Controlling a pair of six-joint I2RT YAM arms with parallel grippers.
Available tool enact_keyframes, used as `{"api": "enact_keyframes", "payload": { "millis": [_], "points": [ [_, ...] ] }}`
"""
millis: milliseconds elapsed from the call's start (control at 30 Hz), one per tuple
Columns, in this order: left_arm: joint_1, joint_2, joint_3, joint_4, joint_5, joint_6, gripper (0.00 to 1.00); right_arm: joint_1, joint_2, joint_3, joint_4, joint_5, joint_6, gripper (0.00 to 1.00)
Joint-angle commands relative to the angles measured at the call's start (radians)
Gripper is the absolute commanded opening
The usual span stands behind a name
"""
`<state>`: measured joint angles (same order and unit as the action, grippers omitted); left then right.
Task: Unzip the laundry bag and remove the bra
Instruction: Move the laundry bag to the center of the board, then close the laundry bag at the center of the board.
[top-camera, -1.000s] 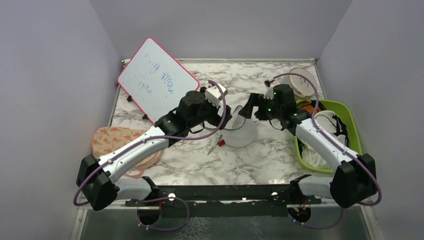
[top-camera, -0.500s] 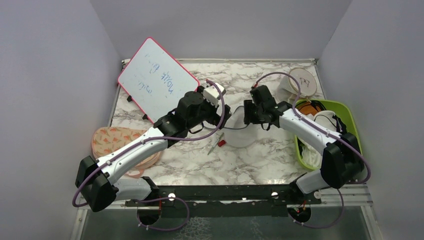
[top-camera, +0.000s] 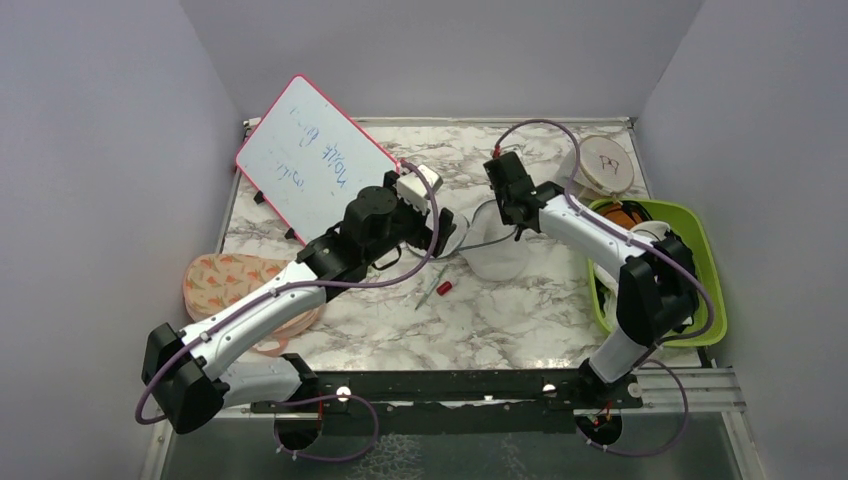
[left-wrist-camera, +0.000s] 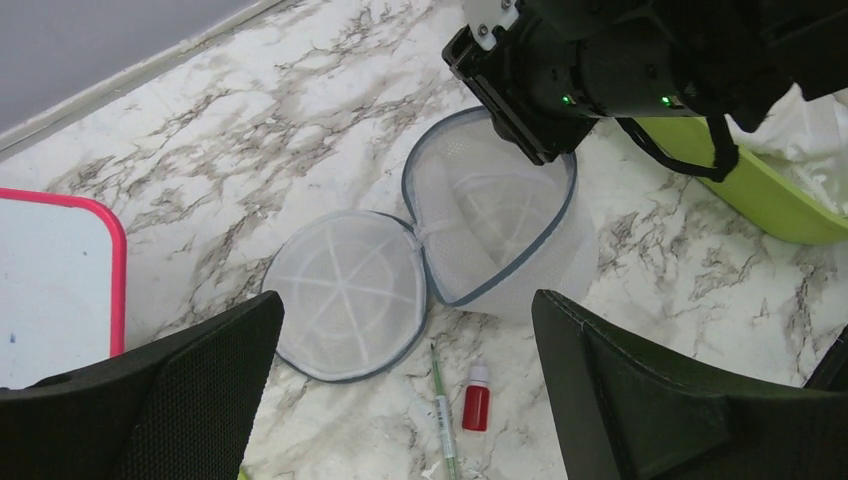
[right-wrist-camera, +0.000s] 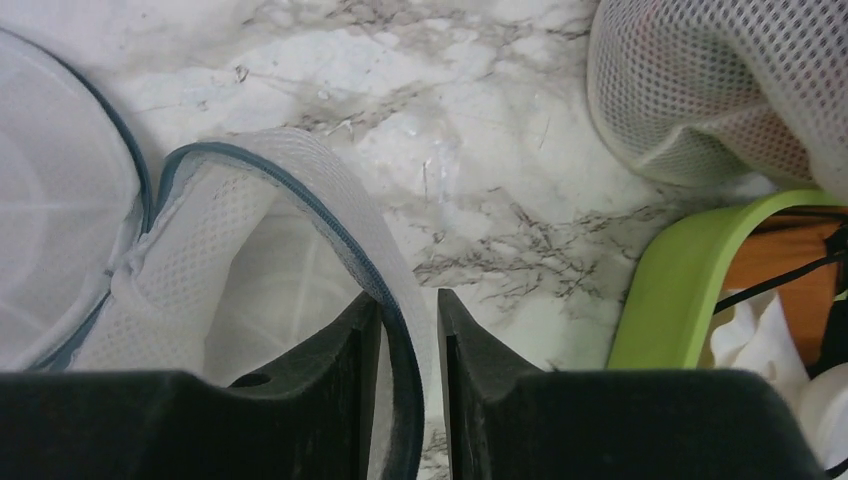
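The laundry bag (top-camera: 492, 255) lies unzipped mid-table, a white mesh clamshell with a dark rim. One half (left-wrist-camera: 345, 290) lies flat. The other half (left-wrist-camera: 490, 225) stands up. My right gripper (top-camera: 512, 212) is shut on the raised half's dark rim (right-wrist-camera: 345, 245), one finger inside and one outside (right-wrist-camera: 408, 305). My left gripper (top-camera: 440, 232) hovers open and empty above the table just near the flat half (left-wrist-camera: 410, 330). I cannot make out the bra; the raised half shows only white mesh and ribs. White cloth (left-wrist-camera: 820, 125) lies in the green bin.
A green bin (top-camera: 703, 250) stands at the right and shows in the right wrist view (right-wrist-camera: 680, 280). The beige-topped "P7" case (top-camera: 606, 163) sits back right. A whiteboard (top-camera: 315, 155) leans back left. A red bottle (left-wrist-camera: 477, 408) and a green pen (left-wrist-camera: 440, 415) lie by the bag. A patterned pad (top-camera: 230, 280) is on the left.
My right gripper has moved toward the back of the table along the bag's rim, and the bag's raised half followed. My left gripper drew back slightly to the left.
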<state>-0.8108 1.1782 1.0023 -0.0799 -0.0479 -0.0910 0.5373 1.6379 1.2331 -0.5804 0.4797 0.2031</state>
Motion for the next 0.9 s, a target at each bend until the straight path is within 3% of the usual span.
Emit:
{"api": "enact_keyframes", "payload": {
  "millis": [0,67,200,267,567,867],
  "points": [
    [0.005,-0.064,-0.031,0.049,-0.076,0.003,0.9,-0.002,0.05,0.104,-0.015,0.138,-0.055,0.27],
    [0.007,-0.084,-0.035,0.051,-0.103,0.001,0.9,-0.001,0.05,0.134,-0.033,0.105,-0.053,0.3],
    [0.015,-0.155,-0.074,0.087,-0.189,0.003,0.9,0.0,0.011,0.171,-0.076,0.041,-0.06,0.66],
    [0.027,-0.188,-0.087,0.098,-0.224,-0.005,0.89,0.002,-0.006,0.199,-0.118,0.022,-0.064,0.77],
    [0.126,-0.379,-0.217,0.246,-0.299,-0.064,0.9,0.124,-0.002,0.28,-0.175,-0.14,-0.013,0.76],
    [0.152,-0.385,-0.225,0.246,-0.319,-0.067,0.91,0.257,0.219,0.454,-0.15,-0.283,0.045,0.73]
  ]
}}
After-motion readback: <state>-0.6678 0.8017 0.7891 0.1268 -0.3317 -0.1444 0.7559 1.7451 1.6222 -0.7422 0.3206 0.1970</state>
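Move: The laundry bag's open rim runs between the right fingers; the bag's middle lies about 3 cm back and 3 cm to the left of the right hand, some 7 cm below it. The bag's round lid is around 14 cm left and 2 cm back, 12 cm below, and the red bottle 13 cm left and 13 cm back, 11 cm below. From the empty left hand the bag is roughly 13 cm to the right and 5 cm ahead, 22 cm down. The right hand eases forward 2 to 3 cm while starting to rise, its fingers spreading to let go of the bag's rim, then climbs to about 7 cm up and sweeps some 14 cm left over the lid, drawing back a little and turning counter-clockwise. Meanwhile the left hand, open and empty, backs away from the bag to the left and upward, swinging counter-clockwise and lifting its fingertips as it clears the space. ##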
